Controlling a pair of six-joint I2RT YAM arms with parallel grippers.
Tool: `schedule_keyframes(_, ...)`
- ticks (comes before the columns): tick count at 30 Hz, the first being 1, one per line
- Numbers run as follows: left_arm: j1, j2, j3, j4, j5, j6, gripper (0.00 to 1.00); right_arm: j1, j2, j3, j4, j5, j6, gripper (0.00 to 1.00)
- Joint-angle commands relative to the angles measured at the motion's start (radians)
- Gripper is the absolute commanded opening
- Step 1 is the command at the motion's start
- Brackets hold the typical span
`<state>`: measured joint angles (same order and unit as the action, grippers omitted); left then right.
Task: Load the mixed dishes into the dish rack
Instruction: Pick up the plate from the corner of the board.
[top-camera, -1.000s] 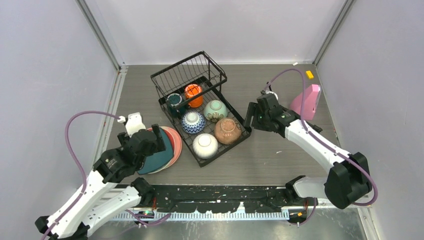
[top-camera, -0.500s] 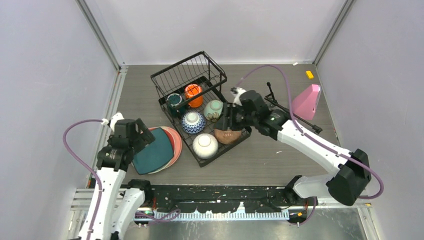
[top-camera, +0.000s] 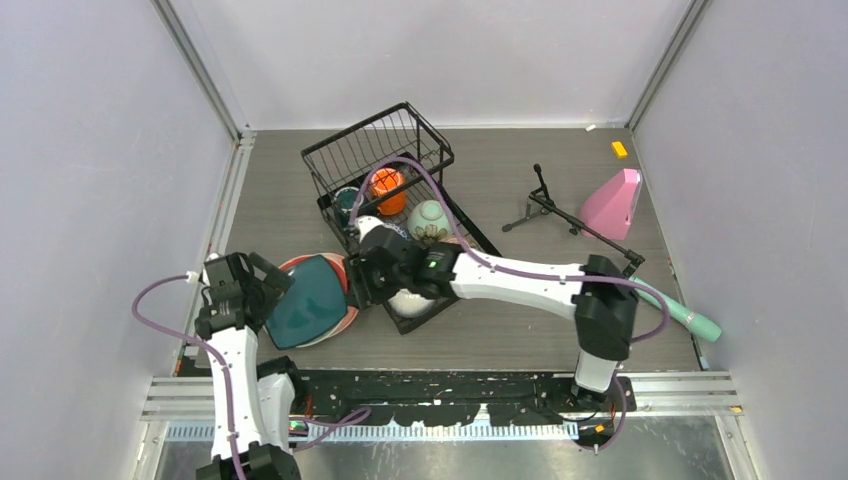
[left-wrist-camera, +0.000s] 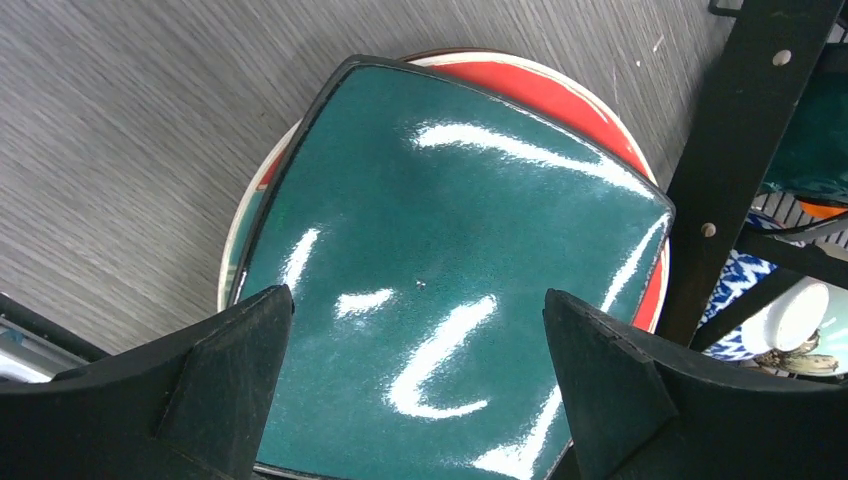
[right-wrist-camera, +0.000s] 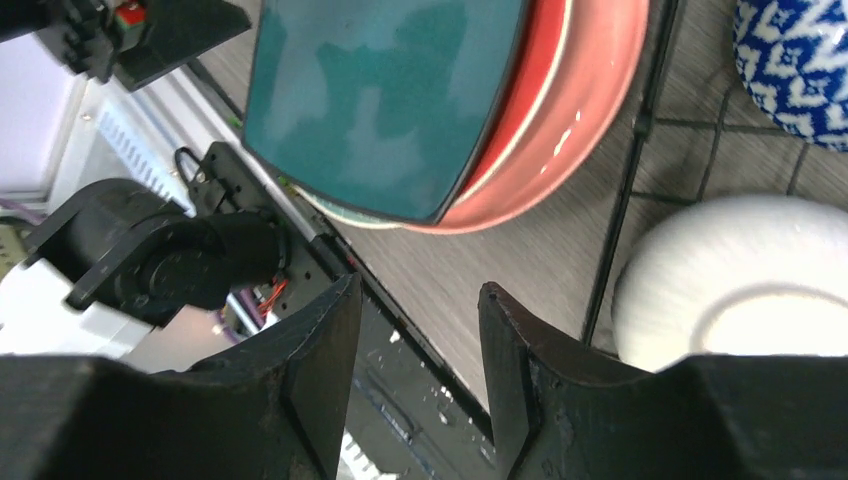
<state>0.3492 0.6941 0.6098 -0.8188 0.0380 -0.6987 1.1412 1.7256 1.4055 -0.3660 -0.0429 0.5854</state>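
The black wire dish rack (top-camera: 437, 152) stands mid-table with an orange mug (top-camera: 386, 188), a dark green mug (top-camera: 345, 200) and a mint bowl (top-camera: 428, 220) in it. My right arm lies across the rack and hides the tan bowl. The white bowl (right-wrist-camera: 740, 280) and blue-patterned bowl (right-wrist-camera: 800, 60) show beside its fingers. My right gripper (top-camera: 362, 285) hovers at the rack's front-left edge, jaws partly open and empty (right-wrist-camera: 420, 300). Left of the rack, a dark teal plate (left-wrist-camera: 440, 260) lies on pink and reddish plates (top-camera: 345, 290). My left gripper (left-wrist-camera: 415, 300) is wide open just above it.
A black tripod (top-camera: 555, 210) lies tipped on the right, its mint cylinder (top-camera: 692, 320) near the right wall. A pink wedge (top-camera: 612, 203) and a small yellow block (top-camera: 620, 150) sit at the back right. The base rail runs along the near edge.
My right arm swung from the rack's right side across it to its front-left edge, jaws narrowing. The left arm drew back leftward, still over the plates. The tripod now lies exposed.
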Motion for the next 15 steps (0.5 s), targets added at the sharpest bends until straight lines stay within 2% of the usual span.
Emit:
schedule_keyframes(1, 0.015, -0.055, -0.02, 0.064, -0.097, -0.051, 1.0, 0.04, 0.087, 0.123, 0.032, 0.135, -0.052, 0.52)
schedule_keyframes(7, 0.014, -0.043, -0.078, 0.127, -0.154, -0.09, 1.0, 0.063, 0.2, 0.206, 0.028, 0.191, -0.046, 0.51)
schedule_keyframes(11, 0.014, -0.05, -0.122, 0.175, -0.112, -0.084, 1.0, 0.067, 0.231, 0.216, 0.082, 0.231, -0.05, 0.49)
schedule_keyframes(15, 0.015, -0.035, -0.158, 0.213, -0.083, -0.079, 1.0, 0.068, 0.29, 0.291, 0.038, 0.245, -0.057, 0.49)
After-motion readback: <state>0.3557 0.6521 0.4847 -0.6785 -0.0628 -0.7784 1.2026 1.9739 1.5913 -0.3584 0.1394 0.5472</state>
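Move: The green plate's middle lies about 5 cm right of the left hand, roughly level front to back, 6 cm below. The right hand has it some 12 cm left, 3 cm back and 12 cm lower; the pink plate beneath centres about 9 cm left and 2 cm back of the right hand. In the rack, the white bowl sits about 11 cm right of that hand, level with it, the blue-patterned bowl 6 cm right and 10 cm ahead. The right hand comes down about 4.5 cm while travelling as far to the left and a couple of centimetres forward, its half-open fingers heading in over the green plate's right-hand corner, with its speed easing off. The wide-open left hand sinks about 2 cm and shifts 2 cm left, towards the plate's left corner, turning just under 10 degrees counter-clockwise; neither hand closes its fingers, and no touch on the plate can be made out. ##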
